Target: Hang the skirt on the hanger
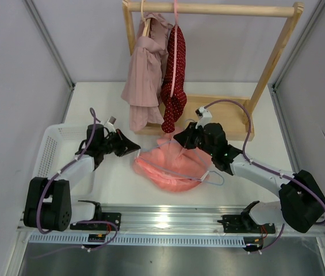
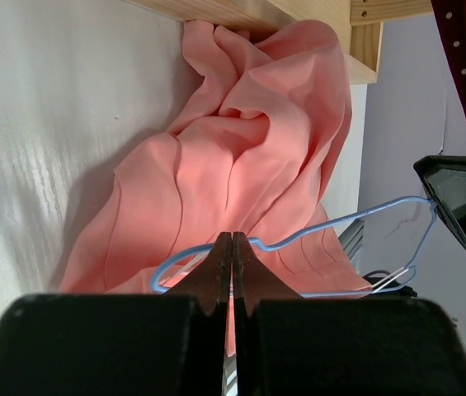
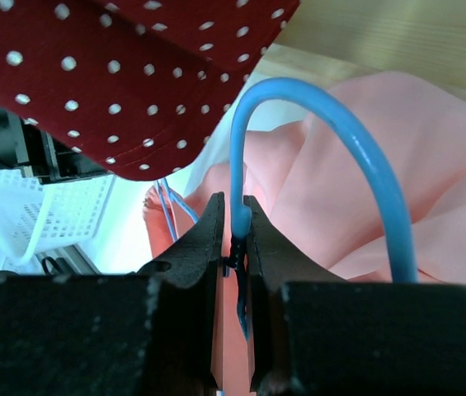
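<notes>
The salmon skirt (image 1: 171, 167) lies crumpled on the table in front of the rack, with the light-blue hanger (image 1: 217, 178) threaded through it. My right gripper (image 1: 179, 138) is at the skirt's far edge, shut on the stem of the hanger's hook (image 3: 364, 157); the blue wire sits between its jaws (image 3: 239, 221). At the skirt's left edge my left gripper (image 1: 134, 149) is shut. In the left wrist view its tips (image 2: 233, 239) meet right at the hanger wire (image 2: 356, 216) over the skirt (image 2: 249, 148). I cannot tell whether any cloth is pinched.
A wooden rack (image 1: 208, 8) stands behind, its base (image 1: 225, 109) just beyond the skirt. A mauve striped garment (image 1: 148, 75) and a dark red dotted one (image 1: 175, 75) hang from it, the dotted hem low over my right gripper (image 3: 134, 66). A white basket (image 1: 50, 144) sits at the left.
</notes>
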### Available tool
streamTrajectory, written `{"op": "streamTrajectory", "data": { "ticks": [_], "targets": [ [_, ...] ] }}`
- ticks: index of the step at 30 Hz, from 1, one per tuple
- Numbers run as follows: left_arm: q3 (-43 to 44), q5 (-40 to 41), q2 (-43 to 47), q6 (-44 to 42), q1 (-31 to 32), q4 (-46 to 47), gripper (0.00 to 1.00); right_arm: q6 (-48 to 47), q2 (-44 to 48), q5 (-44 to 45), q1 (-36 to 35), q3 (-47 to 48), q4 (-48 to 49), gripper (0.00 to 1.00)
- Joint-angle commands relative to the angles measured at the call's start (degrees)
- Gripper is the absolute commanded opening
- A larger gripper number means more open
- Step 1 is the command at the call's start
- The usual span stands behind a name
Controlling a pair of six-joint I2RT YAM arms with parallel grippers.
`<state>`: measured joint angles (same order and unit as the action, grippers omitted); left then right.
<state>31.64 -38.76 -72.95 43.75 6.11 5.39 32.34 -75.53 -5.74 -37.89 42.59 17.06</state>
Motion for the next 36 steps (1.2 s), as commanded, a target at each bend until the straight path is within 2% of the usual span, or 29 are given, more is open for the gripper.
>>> {"op": "streamTrajectory", "data": {
  "ticks": [1,8,19,22,26,27,30,31,36],
  "targets": [
    [1.58,-0.61,2.98,-1.73,0.74,-0.37,0.00,-2.45,1.43,5.65,-1.75,2.15,1.48,0.00],
    [1.67,0.44,3.86,-0.77,4.08,0.06,0.00,-1.49,-0.58,4.25,-2.98,0.83,6.66,0.00],
    [1.50,0.01,8.52,-2.43,5.23,-3.10,0.00,2.90,-0.59,4.24,-5.53,-8.13,25.29,0.00],
    [2.64,-0.09,10.45,-4.37,5.58,-5.99,0.00,3.52,0.11,4.59,-6.06,-10.24,28.46,0.00],
    [5.36,1.41,15.10,-8.41,5.76,-14.41,0.00,3.52,3.88,5.38,-6.58,-12.79,30.84,0.00],
    [6.50,1.84,16.07,-10.24,5.76,-15.57,0.01,3.35,5.03,5.56,-6.67,-12.97,30.49,0.00],
    [8.95,2.20,19.32,-13.67,6.11,-19.43,0.14,1.85,9.25,5.65,-6.94,-13.41,29.52,0.00],
    [9.49,2.03,19.94,-14.73,6.28,-20.41,0.22,1.24,11.17,5.65,-7.11,-13.76,29.44,0.00],
    [15.64,0.97,23.80,-21.75,7.86,-25.60,0.36,-0.17,14.70,4.07,-7.02,-13.67,28.29,0.00]
  ]
}}
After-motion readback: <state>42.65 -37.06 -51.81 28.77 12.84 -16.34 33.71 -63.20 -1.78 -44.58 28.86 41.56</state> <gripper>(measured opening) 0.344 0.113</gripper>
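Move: The left fingers are shut at the skirt's left strap, looped over the hanger's left end, about 1 cm below the hand point. The skirt's heap centres about 13 cm right, 4 back and 8 below; the pink dress's hem hangs some 11 ahead, 2 right and 8 above. From the right hand, on the hook, that strap is about 15 cm left, 2 back and 8 below; the dotted garment's lower end is roughly 7 ahead, 3 left, 3 above. The left fingers let go of the skirt's strap at the hanger's left end: the hand draws back about 5 cm, rising slowly, then climbs briskly to some 11 cm up, opening about a third and tipping its fingers upward. The right hand keeps its pinch on the hook, edges left, then comes back and lifts about 7 cm, its left side rolling up and its fingers tipping up. ##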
